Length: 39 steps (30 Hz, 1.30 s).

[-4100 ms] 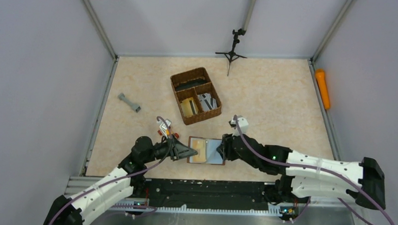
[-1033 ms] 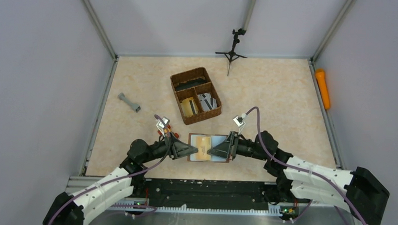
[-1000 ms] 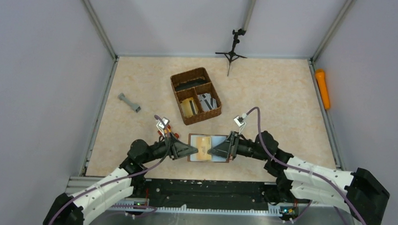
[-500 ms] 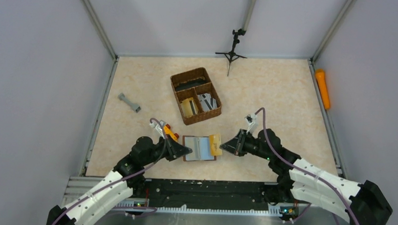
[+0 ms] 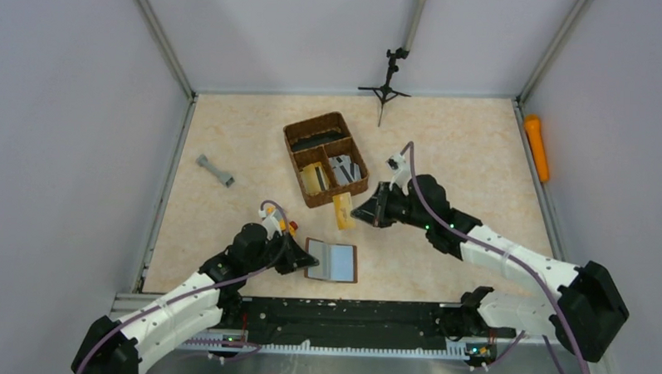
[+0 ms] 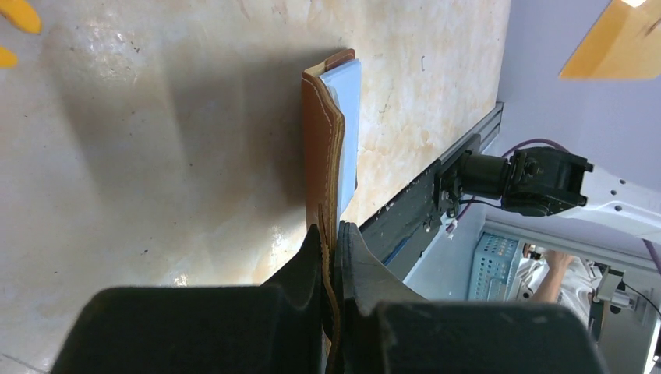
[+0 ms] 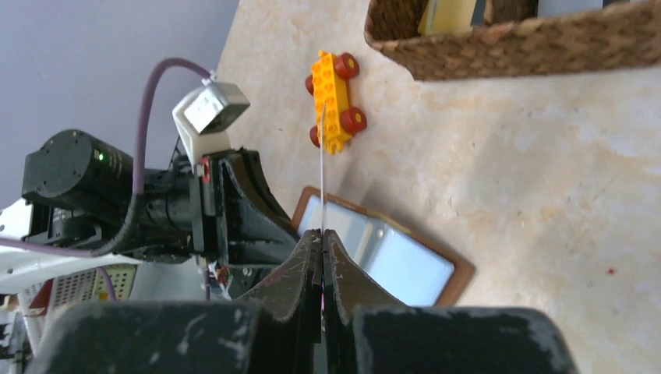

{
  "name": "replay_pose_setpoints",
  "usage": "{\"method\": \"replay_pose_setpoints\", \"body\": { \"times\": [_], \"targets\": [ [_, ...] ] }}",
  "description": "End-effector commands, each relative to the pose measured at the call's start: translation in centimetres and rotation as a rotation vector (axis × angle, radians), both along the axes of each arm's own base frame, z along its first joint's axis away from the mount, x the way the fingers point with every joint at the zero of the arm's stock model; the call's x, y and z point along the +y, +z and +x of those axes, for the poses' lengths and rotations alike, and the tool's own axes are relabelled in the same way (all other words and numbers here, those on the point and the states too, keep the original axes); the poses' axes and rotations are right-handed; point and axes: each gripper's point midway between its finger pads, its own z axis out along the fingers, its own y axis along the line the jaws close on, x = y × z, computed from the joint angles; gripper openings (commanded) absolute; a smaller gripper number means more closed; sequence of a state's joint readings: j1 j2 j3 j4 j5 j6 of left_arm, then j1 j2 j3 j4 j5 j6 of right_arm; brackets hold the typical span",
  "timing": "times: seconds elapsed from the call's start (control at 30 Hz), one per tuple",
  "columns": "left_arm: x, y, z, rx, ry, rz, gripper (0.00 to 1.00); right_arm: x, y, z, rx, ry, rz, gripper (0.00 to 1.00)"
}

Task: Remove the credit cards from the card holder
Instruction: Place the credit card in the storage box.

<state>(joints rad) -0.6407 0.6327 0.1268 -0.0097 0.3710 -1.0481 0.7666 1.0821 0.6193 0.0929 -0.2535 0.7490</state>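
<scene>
The card holder (image 5: 335,262) lies open near the front edge, brown-rimmed with a grey-silver inside. My left gripper (image 5: 299,257) is shut on its left edge. In the left wrist view (image 6: 334,234) the brown leather (image 6: 323,148) runs edge-on between the jaws. My right gripper (image 5: 358,211) is shut on one credit card (image 5: 342,211), tan-yellow here, held in the air just off the near corner of the woven basket (image 5: 311,196). In the right wrist view (image 7: 322,234) the card (image 7: 322,167) is a thin edge-on line above the open holder (image 7: 405,261).
The brown woven basket holds a yellow card and grey cards in its compartments. A yellow toy car (image 7: 334,100) sits by my left wrist. A grey dumbbell-shaped piece (image 5: 214,170) lies far left, a small tripod (image 5: 385,85) at the back, and an orange object (image 5: 537,147) along the right wall.
My right gripper has drawn the card out of the holder and carried it away toward the basket. My left gripper has kept its hold, and the holder has shifted slightly toward the front.
</scene>
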Motion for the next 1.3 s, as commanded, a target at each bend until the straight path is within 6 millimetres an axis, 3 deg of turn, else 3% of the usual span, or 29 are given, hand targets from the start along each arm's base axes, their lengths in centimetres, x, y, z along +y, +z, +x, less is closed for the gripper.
{"method": "replay_pose_setpoints", "body": {
  "times": [0.0, 0.13, 0.5, 0.8, 1.07, 1.2, 1.27],
  "targets": [
    [-0.6, 2.0, 0.6, -0.079, -0.035, -0.025, 0.00, 1.6, 2.1, 2.2, -0.069, 0.044, -0.027, 0.00],
    [-0.3, 1.9, 0.8, -0.103, -0.025, -0.006, 0.01, 3.4, 2.4, 5.2, -0.084, 0.057, -0.072, 0.00],
    [0.3, 1.6, 0.6, -0.129, -0.057, 0.066, 0.01, 7.2, 0.0, 13.6, -0.029, 0.107, -0.165, 0.00],
    [0.3, 1.3, 0.8, -0.139, -0.070, 0.094, 0.01, 10.9, -3.1, 16.1, 0.078, 0.194, -0.132, 0.00],
    [0.3, 1.3, 0.6, -0.136, -0.078, 0.089, 0.01, 11.0, -4.4, 17.8, 0.077, 0.155, -0.175, 0.00],
    [0.4, 1.5, 0.6, -0.145, -0.071, 0.089, 0.01, 10.4, -4.1, 18.5, 0.064, 0.125, -0.221, 0.25],
    [0.4, 1.6, 0.6, -0.146, -0.070, 0.088, 0.01, 9.8, -3.5, 18.7, 0.042, 0.102, -0.246, 0.32]
  ]
}}
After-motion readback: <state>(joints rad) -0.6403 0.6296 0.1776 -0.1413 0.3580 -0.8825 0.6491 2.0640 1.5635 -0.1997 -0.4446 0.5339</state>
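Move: The gold card is already in the right fingers. The box compartment with the gold cards lies about 19 cm ahead of the right hand, 11 cm to its left and 15 cm below. The silver-card compartment is some 22 cm ahead of that hand and 4 cm left; the open card holder is roughly 7 cm back and 5 cm left, both some 14 cm lower. From the left hand the gold compartment is about 27 cm ahead, 1 cm left and 5 cm below. The gold card, still pinched in the right fingers, is carried forward and left nearly level towards the gold-card compartment, then down over it, about 16 cm forward, 10 left and 7 down in all, the wrist turning some 15 degrees. There the fingers open about a quarter and let go. The left hand keeps its pinch on the card holder, easing about a centimetre left and down. ##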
